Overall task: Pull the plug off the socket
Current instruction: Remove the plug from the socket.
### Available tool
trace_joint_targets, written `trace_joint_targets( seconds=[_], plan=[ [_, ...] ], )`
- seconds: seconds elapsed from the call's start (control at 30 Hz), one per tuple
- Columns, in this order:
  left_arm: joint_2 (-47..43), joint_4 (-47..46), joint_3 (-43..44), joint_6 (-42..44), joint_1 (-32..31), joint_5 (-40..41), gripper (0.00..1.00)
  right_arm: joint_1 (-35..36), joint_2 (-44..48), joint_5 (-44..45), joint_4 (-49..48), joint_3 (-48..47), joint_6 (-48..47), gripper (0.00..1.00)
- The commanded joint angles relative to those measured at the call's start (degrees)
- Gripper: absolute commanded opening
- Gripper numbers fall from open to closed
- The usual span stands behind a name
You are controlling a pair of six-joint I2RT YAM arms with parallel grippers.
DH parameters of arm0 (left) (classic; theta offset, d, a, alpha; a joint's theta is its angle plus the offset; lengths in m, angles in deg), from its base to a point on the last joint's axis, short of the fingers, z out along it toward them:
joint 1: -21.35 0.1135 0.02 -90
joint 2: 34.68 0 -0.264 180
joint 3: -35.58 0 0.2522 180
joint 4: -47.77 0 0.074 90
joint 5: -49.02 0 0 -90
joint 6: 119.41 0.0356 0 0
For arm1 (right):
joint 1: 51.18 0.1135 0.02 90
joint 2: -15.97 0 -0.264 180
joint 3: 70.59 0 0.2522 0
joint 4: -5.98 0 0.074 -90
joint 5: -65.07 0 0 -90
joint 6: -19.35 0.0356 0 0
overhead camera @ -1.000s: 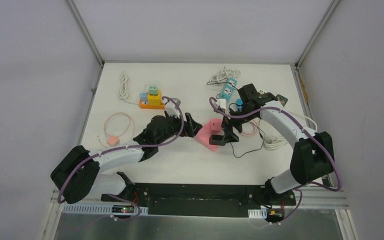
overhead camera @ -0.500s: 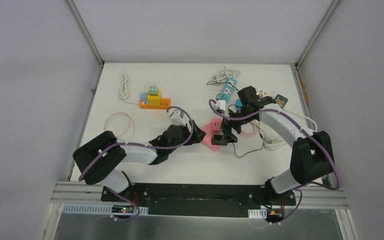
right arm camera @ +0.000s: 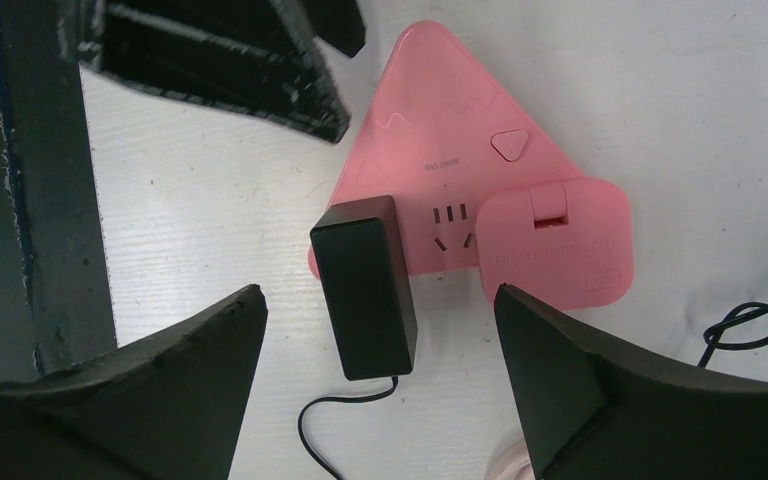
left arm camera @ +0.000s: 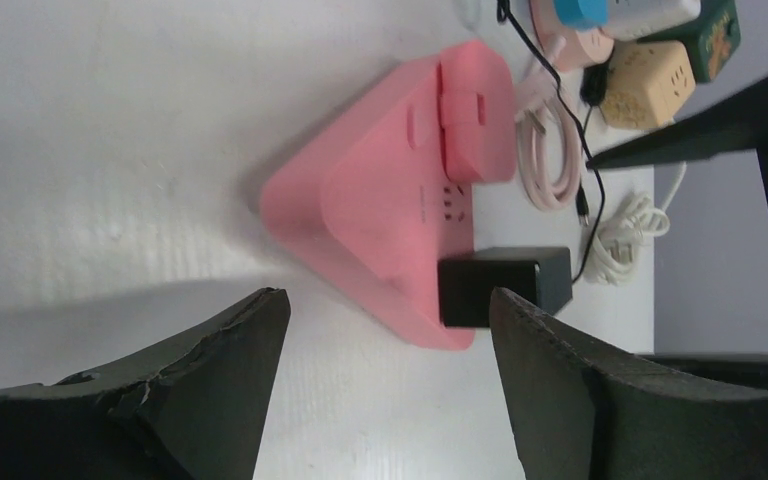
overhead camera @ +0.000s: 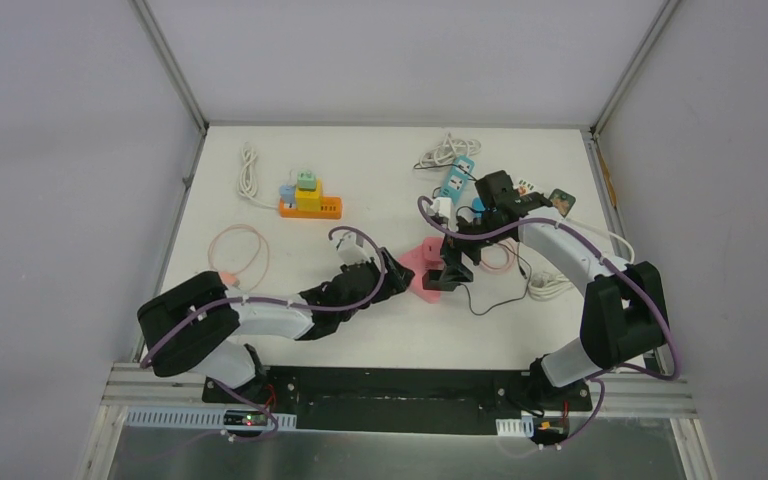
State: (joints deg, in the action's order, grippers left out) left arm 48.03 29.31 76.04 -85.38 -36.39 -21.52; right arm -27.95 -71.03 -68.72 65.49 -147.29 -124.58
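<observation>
A pink triangular socket (overhead camera: pixel 422 258) lies flat at mid-table. A black plug (right arm camera: pixel 365 285) with a thin black lead sits in its near side, and a pink flat plug (right arm camera: pixel 555 240) sits beside it. My right gripper (right arm camera: pixel 380 292) hangs open over the black plug, one finger on each side and touching neither. My left gripper (overhead camera: pixel 398 273) is open at the socket's left. In the left wrist view the left gripper (left arm camera: pixel 388 300) holds nothing, with the socket (left arm camera: pixel 380 200) and black plug (left arm camera: pixel 505 285) just beyond its fingertips.
An orange power strip (overhead camera: pixel 310 206) with coloured adapters stands at the back left, a blue strip (overhead camera: pixel 455 178) at the back right. White cable bundles (overhead camera: pixel 248 170) (overhead camera: pixel 550 285) and a pink cable loop (overhead camera: pixel 238 250) lie around. A yellow cube adapter (left arm camera: pixel 648 85) sits on the orange strip.
My left arm swung right and toward me, bringing its gripper up to the socket's left edge with the jaws somewhat narrower. The right gripper stayed over the black plug.
</observation>
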Motion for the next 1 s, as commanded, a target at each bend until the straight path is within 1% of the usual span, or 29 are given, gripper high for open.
trace_joint_targets(
  seconds=[0.0, 0.1, 0.17, 0.3, 0.43, 0.53, 0.77, 0.9, 0.97],
  plan=[
    [2.3, -4.5, -0.8, -6.6, -4.3, 3.7, 0.76, -0.3, 1.1, -0.6, -2.0, 0.2, 0.1, 0.88],
    [6.9, -9.1, -0.3, -10.8, -5.6, 5.9, 0.75, -0.3, 1.1, -0.6, -2.0, 0.2, 0.4, 0.88],
    [9.4, -11.1, -0.2, -13.2, -6.7, 8.3, 0.73, -0.3, 1.4, -0.7, -2.1, 0.2, 0.5, 0.88],
    [12.1, -9.4, 0.5, -16.9, -8.0, 14.1, 0.71, -0.3, 1.7, -0.8, -2.1, 0.3, 0.6, 0.88],
    [14.6, -11.0, 0.9, -18.5, -8.0, 17.5, 0.68, -0.3, 1.6, -0.9, -2.2, 0.4, 0.5, 0.88],
    [16.8, -11.6, 1.9, -20.1, -8.0, 18.5, 0.66, -0.3, 1.8, -0.9, -2.1, 0.5, 0.3, 0.88],
    [23.4, -18.6, 2.9, -22.8, -7.7, 19.1, 0.57, -0.3, 3.0, -2.1, -1.5, 2.3, -4.7, 0.88],
    [26.4, -21.7, 2.7, -24.0, -7.1, 18.3, 0.53, -0.1, 3.5, -1.1, -4.1, 4.3, -5.5, 0.89],
    [27.4, -23.1, 2.5, -24.1, -6.8, 17.9, 0.52, 0.0, 3.2, -0.2, -5.4, 5.1, -5.3, 0.89]
  ],
)
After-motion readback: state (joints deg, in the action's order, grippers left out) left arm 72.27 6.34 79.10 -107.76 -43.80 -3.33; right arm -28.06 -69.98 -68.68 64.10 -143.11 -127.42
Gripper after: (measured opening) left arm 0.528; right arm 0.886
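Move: The left hand goes for the pink socket, whose middle lies about 6 cm to its right, 2 cm ahead and 6 cm below. The black plug on it is roughly 8 cm right, 1 cm back and 4 cm below; the pink plug is some 7 cm right, 5 cm ahead and 5 cm below. From the right hand, the black plug is about 3 cm left, 1 cm back and 6 cm below; the pink plug is 4 cm left, 5 cm ahead and 8 cm below. Its open fingers come to straddle the pink socket's near-left edge: the left hand sinks about 4 cm and shifts as far right, first drawing back 2 cm, then pushing forward again. The fingers close partway as the wrist turns some 15 degrees counter-clockwise and rolls its left side down. Late on, the wide-open right hand eases 2 cm down and back towards the black plug. ##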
